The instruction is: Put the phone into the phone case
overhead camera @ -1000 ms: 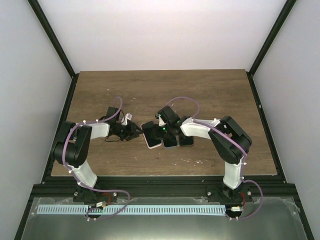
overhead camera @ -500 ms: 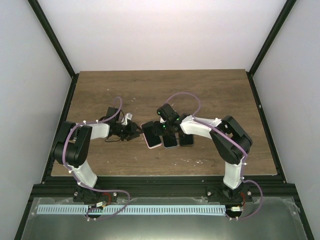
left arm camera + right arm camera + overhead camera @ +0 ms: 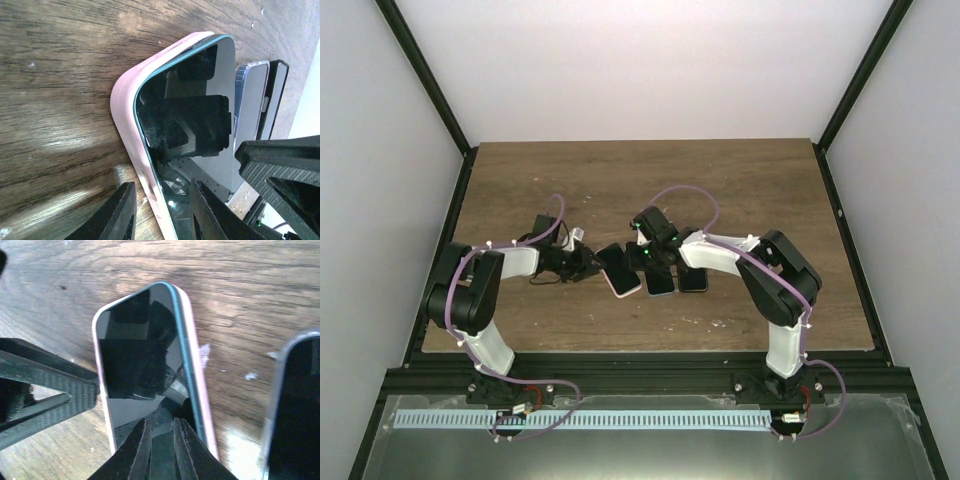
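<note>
The phone point(image 3: 620, 270), black-screened with a teal rim, lies in the pink phone case point(image 3: 125, 115) on the wooden table. Its teal edge stands proud of the case along one long side point(image 3: 182, 340). My left gripper point(image 3: 161, 184) is part open over the case's long edge, with one finger outside the pink wall and the other on the screen point(image 3: 200, 115). From the top view this left gripper point(image 3: 588, 265) meets the phone's left end. My right gripper point(image 3: 160, 421) is slightly open, its fingertips a little apart over the glass. That right gripper point(image 3: 645, 258) hangs over the phone's far end.
Two more phones lie just right of the cased one: a pale-rimmed phone point(image 3: 660, 282) and a black phone point(image 3: 693, 280). Both also show in the left wrist view as the pale-rimmed phone point(image 3: 250, 100) and the black phone point(image 3: 277, 95). A thin cable point(image 3: 545, 278) trails by the left arm.
The phone's left end has swung toward the left gripper and it now lies more slanted. The right gripper closed a little further and shifted slightly away.
</note>
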Robot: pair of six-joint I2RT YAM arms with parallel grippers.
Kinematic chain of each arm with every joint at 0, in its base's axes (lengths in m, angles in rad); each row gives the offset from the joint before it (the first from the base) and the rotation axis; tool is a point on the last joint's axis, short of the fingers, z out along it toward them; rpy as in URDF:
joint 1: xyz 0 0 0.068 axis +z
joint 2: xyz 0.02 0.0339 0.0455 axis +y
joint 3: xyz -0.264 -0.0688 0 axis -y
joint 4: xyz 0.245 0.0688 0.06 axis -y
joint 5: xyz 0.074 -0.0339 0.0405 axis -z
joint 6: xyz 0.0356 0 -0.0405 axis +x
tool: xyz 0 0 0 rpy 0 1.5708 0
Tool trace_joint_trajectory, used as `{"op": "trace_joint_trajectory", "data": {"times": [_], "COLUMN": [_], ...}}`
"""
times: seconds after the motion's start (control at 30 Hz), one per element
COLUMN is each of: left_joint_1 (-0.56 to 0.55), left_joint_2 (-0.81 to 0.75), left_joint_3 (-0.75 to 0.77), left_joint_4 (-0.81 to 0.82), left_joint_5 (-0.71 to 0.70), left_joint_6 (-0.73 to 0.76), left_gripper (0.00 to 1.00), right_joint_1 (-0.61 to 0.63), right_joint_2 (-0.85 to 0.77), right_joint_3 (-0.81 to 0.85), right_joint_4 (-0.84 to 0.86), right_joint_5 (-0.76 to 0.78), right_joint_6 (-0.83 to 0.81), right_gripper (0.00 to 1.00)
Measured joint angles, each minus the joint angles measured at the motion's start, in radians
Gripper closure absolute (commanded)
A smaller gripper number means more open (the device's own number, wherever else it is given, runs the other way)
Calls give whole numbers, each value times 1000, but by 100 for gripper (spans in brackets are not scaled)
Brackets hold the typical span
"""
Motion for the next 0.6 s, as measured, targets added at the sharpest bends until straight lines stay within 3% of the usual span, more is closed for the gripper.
{"op": "trace_joint_trajectory", "data": {"times": [0.2, 0.4, 0.6], "left_joint_1": [0, 0, 0], "left_joint_2": [0, 1, 13], "left_joint_3": [0, 0, 8], "left_joint_4": [-7, -24, -21], "left_joint_5": [-1, -12, -10], "left_joint_6": [6, 9, 8], "left_gripper": [72, 71, 70], "right_joint_1": [7, 13, -5], "right_joint_2": [16, 16, -13], "right_joint_3": [-19, -42, -42], "right_joint_4": [71, 104, 91], "right_joint_5": [-89, -112, -37], "right_joint_6": [33, 50, 26], "right_gripper": [84, 59, 49]}}
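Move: The phone lies in the pink case, roughly between the hands. Its middle is about 4 cm right and 1 cm back of the left hand, just below it. From the right hand it lies some 3 cm left, 2 cm back and 2 cm down. A blue-edged phone sits around 9 cm right and 3 cm back of the right hand, and a black phone 18 cm right and 2 cm back. Back and left by about 2 cm each, the right hand sweeps its nearly shut fingers low over the screen, rolling its left side up some 5 degrees and dipping at the back of the stroke. Then it returns forward, right and slightly up while the fingers spread to about half open, around the case's right rim. The left hand stays at the left rim, one finger on each side of it. ##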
